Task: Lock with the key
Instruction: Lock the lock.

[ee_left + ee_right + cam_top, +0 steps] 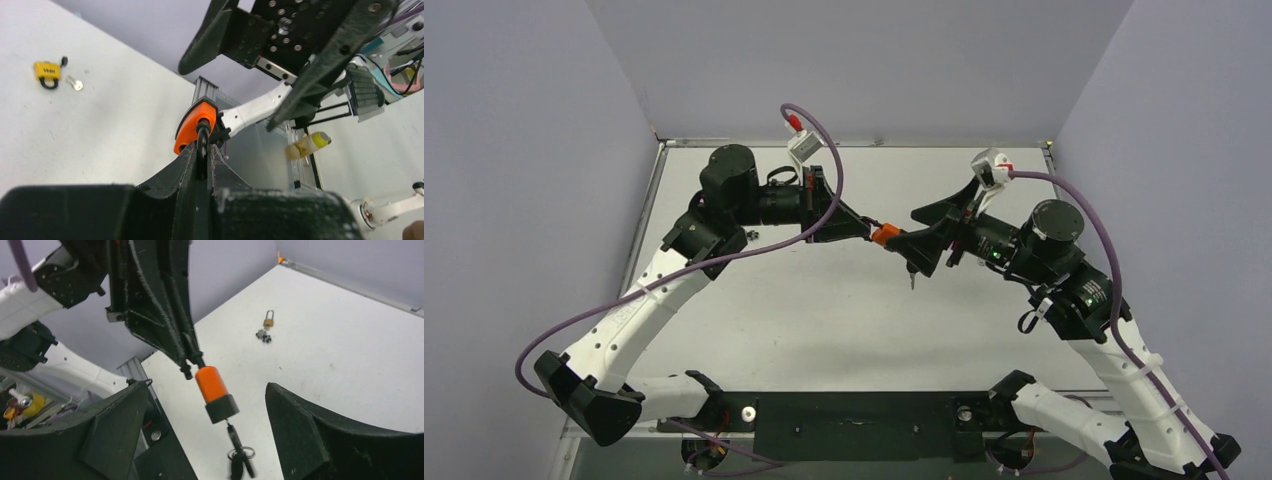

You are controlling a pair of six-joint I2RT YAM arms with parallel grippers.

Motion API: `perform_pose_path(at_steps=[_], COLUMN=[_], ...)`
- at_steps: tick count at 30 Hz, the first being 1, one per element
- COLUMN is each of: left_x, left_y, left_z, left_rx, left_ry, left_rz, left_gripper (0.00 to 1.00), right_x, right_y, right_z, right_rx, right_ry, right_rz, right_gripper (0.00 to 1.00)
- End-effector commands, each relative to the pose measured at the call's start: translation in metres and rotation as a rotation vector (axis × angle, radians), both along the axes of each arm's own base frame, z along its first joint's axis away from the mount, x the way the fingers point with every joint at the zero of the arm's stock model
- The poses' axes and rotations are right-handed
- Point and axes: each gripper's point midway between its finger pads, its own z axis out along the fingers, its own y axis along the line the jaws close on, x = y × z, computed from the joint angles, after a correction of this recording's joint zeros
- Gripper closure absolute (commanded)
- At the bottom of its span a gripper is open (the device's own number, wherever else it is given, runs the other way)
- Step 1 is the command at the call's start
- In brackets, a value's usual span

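Observation:
An orange padlock (212, 384) with a black base hangs in mid-air above the table. My left gripper (202, 146) is shut on its black shackle (202, 135). A key (235, 439) sticks in the lock's bottom, and a ring with more keys dangles from it. The right gripper (207, 427) stands open, one finger on each side of the lock's base and key, touching neither. In the top view the padlock (882, 236) sits between the left gripper (867, 229) and the right gripper (914, 240), with the key (911, 278) hanging below.
A small brass padlock (268, 320) with keys (262, 334) lies on the white table (824, 320) farther off. A yellow padlock (47, 72) and a loose key (75, 83) also lie on the table. A yellow bottle (307, 145) sits beyond the table edge.

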Motion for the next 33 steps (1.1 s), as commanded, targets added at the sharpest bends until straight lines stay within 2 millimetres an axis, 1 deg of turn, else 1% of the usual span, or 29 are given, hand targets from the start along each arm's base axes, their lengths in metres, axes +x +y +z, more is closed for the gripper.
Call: perform_pose_path(at_steps=[1, 2, 3, 5, 6, 7, 9, 10, 11, 12, 16, 22, 28, 33], left_x=[-0.017, -0.016, -0.019, -0.018, -0.019, -0.021, -0.020, -0.017, -0.017, -0.014, -0.011, -0.016, -0.017, -0.019], left_y=[0.017, 0.018, 0.019, 0.021, 0.022, 0.023, 0.024, 0.025, 0.026, 0.027, 0.028, 0.029, 0.030, 0.031], left_z=[0.083, 0.088, 0.096, 0.107, 0.116, 0.123, 0.133, 0.135, 0.141, 0.143, 0.151, 0.162, 0.163, 0.162], left_rx=[-0.208, -0.219, -0.235, -0.258, -0.288, -0.305, -0.329, -0.331, -0.342, -0.336, -0.346, -0.371, -0.374, -0.377], left_ry=[-0.150, -0.150, -0.146, -0.126, -0.140, -0.124, -0.110, -0.097, -0.095, -0.074, -0.059, -0.065, -0.065, -0.070], left_rz=[0.070, 0.088, 0.093, 0.116, 0.124, 0.123, 0.144, 0.167, 0.176, 0.196, 0.223, 0.220, 0.222, 0.224], left_gripper=[1.00, 1.00, 1.00, 1.00, 1.00, 1.00, 1.00, 1.00, 1.00, 1.00, 1.00, 1.00, 1.00, 1.00], right_x=[0.006, 0.008, 0.005, 0.002, 0.003, 0.000, -0.003, -0.004, -0.007, -0.009, -0.013, -0.018, -0.025, -0.026], right_y=[-0.008, -0.011, -0.012, -0.010, -0.008, -0.007, -0.004, -0.003, -0.001, 0.000, 0.005, 0.011, 0.018, 0.020], right_z=[0.055, 0.060, 0.071, 0.085, 0.091, 0.098, 0.110, 0.119, 0.122, 0.128, 0.135, 0.136, 0.140, 0.138], right_rx=[0.183, 0.198, 0.222, 0.248, 0.263, 0.275, 0.301, 0.323, 0.329, 0.341, 0.357, 0.364, 0.376, 0.372], right_ry=[-0.128, -0.140, -0.167, -0.197, -0.206, -0.222, -0.246, -0.263, -0.269, -0.281, -0.292, -0.289, -0.288, -0.281], right_rz=[-0.013, -0.018, -0.004, 0.022, 0.033, 0.051, 0.084, 0.096, 0.115, 0.132, 0.167, 0.193, 0.226, 0.227], right_gripper=[0.17, 0.17, 0.18, 0.19, 0.20, 0.21, 0.22, 0.24, 0.26, 0.27, 0.33, 0.41, 0.49, 0.53])
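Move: The orange padlock's shackle is still pinched in the left fingers, with the body about 4 cm to that hand's right, level with it in reach and height. From the right hand, whose open fingers face it, the body lies about 4 cm to the left and some 2 cm lower, neither ahead nor back. The keys dangle under the right fingers, about 3 cm back and 8 cm below the right hand, and roughly 1 cm to its left. The orange padlock is carried straight up some 13 cm by the left hand, which keeps its pinch on the shackle, tilts its fingertips up about 15 degrees and turns slightly counter-clockwise. The right hand rises beside it about 10 cm, swinging briefly a little right and forward, then back left, tips its fingers up too, and from partway closes them by over a third of their range around the body. ##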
